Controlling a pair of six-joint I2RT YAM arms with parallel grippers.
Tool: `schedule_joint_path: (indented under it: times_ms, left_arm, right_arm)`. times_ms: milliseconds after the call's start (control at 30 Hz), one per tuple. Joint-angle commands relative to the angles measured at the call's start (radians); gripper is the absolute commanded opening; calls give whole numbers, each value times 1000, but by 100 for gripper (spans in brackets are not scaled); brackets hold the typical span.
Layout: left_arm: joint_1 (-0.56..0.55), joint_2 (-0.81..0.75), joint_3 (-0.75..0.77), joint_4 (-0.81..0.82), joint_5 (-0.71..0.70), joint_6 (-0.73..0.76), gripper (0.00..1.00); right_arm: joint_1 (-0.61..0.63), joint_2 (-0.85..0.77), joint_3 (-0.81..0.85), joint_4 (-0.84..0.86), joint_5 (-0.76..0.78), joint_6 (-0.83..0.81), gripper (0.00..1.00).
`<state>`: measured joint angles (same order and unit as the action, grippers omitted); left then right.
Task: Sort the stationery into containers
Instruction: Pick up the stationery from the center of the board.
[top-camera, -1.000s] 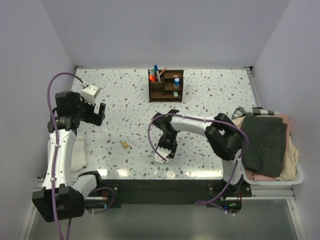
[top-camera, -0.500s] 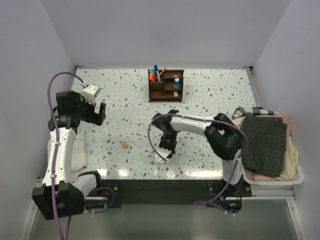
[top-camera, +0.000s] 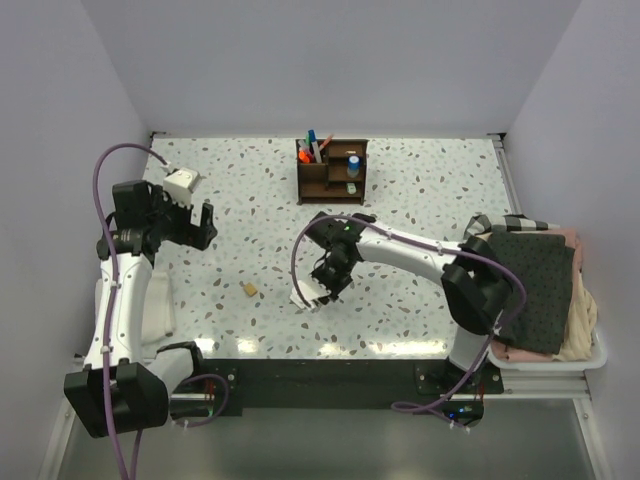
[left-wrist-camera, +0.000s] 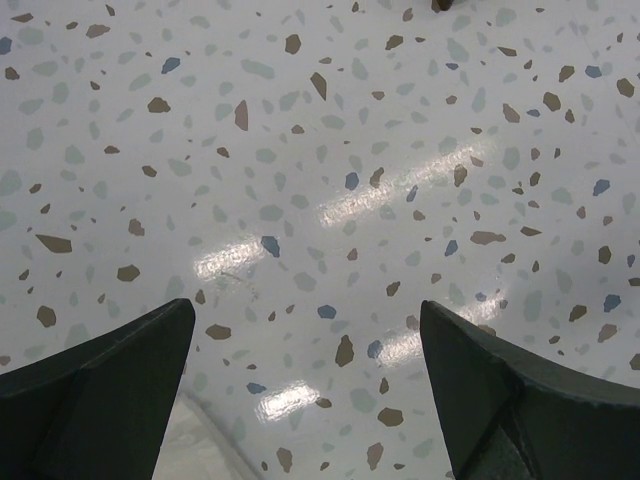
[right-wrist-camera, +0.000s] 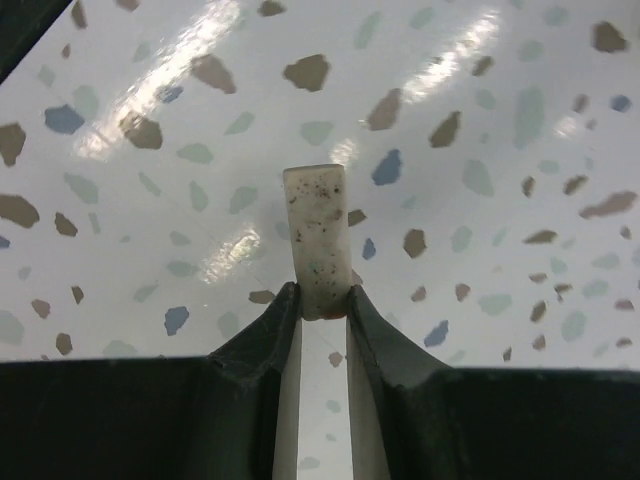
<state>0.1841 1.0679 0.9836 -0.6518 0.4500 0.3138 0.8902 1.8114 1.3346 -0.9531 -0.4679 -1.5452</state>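
Note:
My right gripper (right-wrist-camera: 320, 296) is shut on a small off-white speckled eraser block (right-wrist-camera: 318, 232), which sticks out past the fingertips above the speckled table. In the top view this gripper (top-camera: 309, 297) hangs near the table's front middle. A second tan eraser block (top-camera: 249, 289) lies on the table to its left. The dark brown wooden organizer (top-camera: 332, 172) stands at the back centre, with pens and an orange marker (top-camera: 304, 154) upright in its left compartment and a blue-capped piece (top-camera: 353, 163) on the right. My left gripper (top-camera: 190, 226) (left-wrist-camera: 305, 312) hovers open over bare table, holding nothing.
A white tray (top-camera: 598, 352) with dark and pink cloths (top-camera: 530, 285) sits at the right edge. A white folded cloth (top-camera: 160, 305) lies by the left arm, and its corner (left-wrist-camera: 190, 450) shows under the left wrist. Walls close off the left, back and right sides.
The right jaws closed on the eraser block and the gripper shifted up and left, the arm's elbow swinging right. The left arm has barely moved.

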Motion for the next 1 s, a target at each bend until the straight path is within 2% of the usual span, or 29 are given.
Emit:
schedule_joint_path:
  times_ms: [0,67,100,200,367,500,633,967]
  left_arm:
    - [5,23,33,27,55,-41,100]
    - [-1,32,41,43,46,-36,100]
    - [-2,41,44,50,35,-36,100]
    - [-3,79,76,60,30,-31,100]
    - [-3,147,177,72,49,-70,100]
    - [-3,199,248,87,29,-120,100]
    - [-3,221,277,104,27,-157,100]
    - [-3,287,383,35,-13,-102,100]
  right_arm:
    - [3,-92,8,224,-32,605,2]
    - [3,-112,5,292,-6,745,1]
    - [3,-122,-14,375,23,874,0]
    - [3,-162,-44,467,95,1017,0]
    - [3,-184,-29,523,190,1160,0]
    - [1,-213,-37,611,336,1383,0]
    - [-5,-239,-37,645,458,1510,0]
    - [-45,-284,-34,709,696,1777,0]
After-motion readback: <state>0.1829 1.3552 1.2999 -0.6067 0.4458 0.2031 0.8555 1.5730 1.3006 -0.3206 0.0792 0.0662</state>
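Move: The right hand already holds the white eraser just off the table. The brown box stands about 32 cm ahead of it and 2 cm to its right, roughly level in height. Inside the box, the green tube lies some 29 cm ahead and 7 cm right. The yellow block is about 5 cm ahead, 18 cm left and 5 cm below. For the open left hand, the box is roughly 22 cm ahead, 31 cm right and 13 cm below. Rising about 13 cm and swinging some 11 cm forward, the right hand carries the pinched white eraser towards the brown box, drifting first left, then slightly back right, while turning clockwise about 90 degrees. The empty left hand, fingers still wide open, first dips slightly, then travels 8 cm forward and rises. ##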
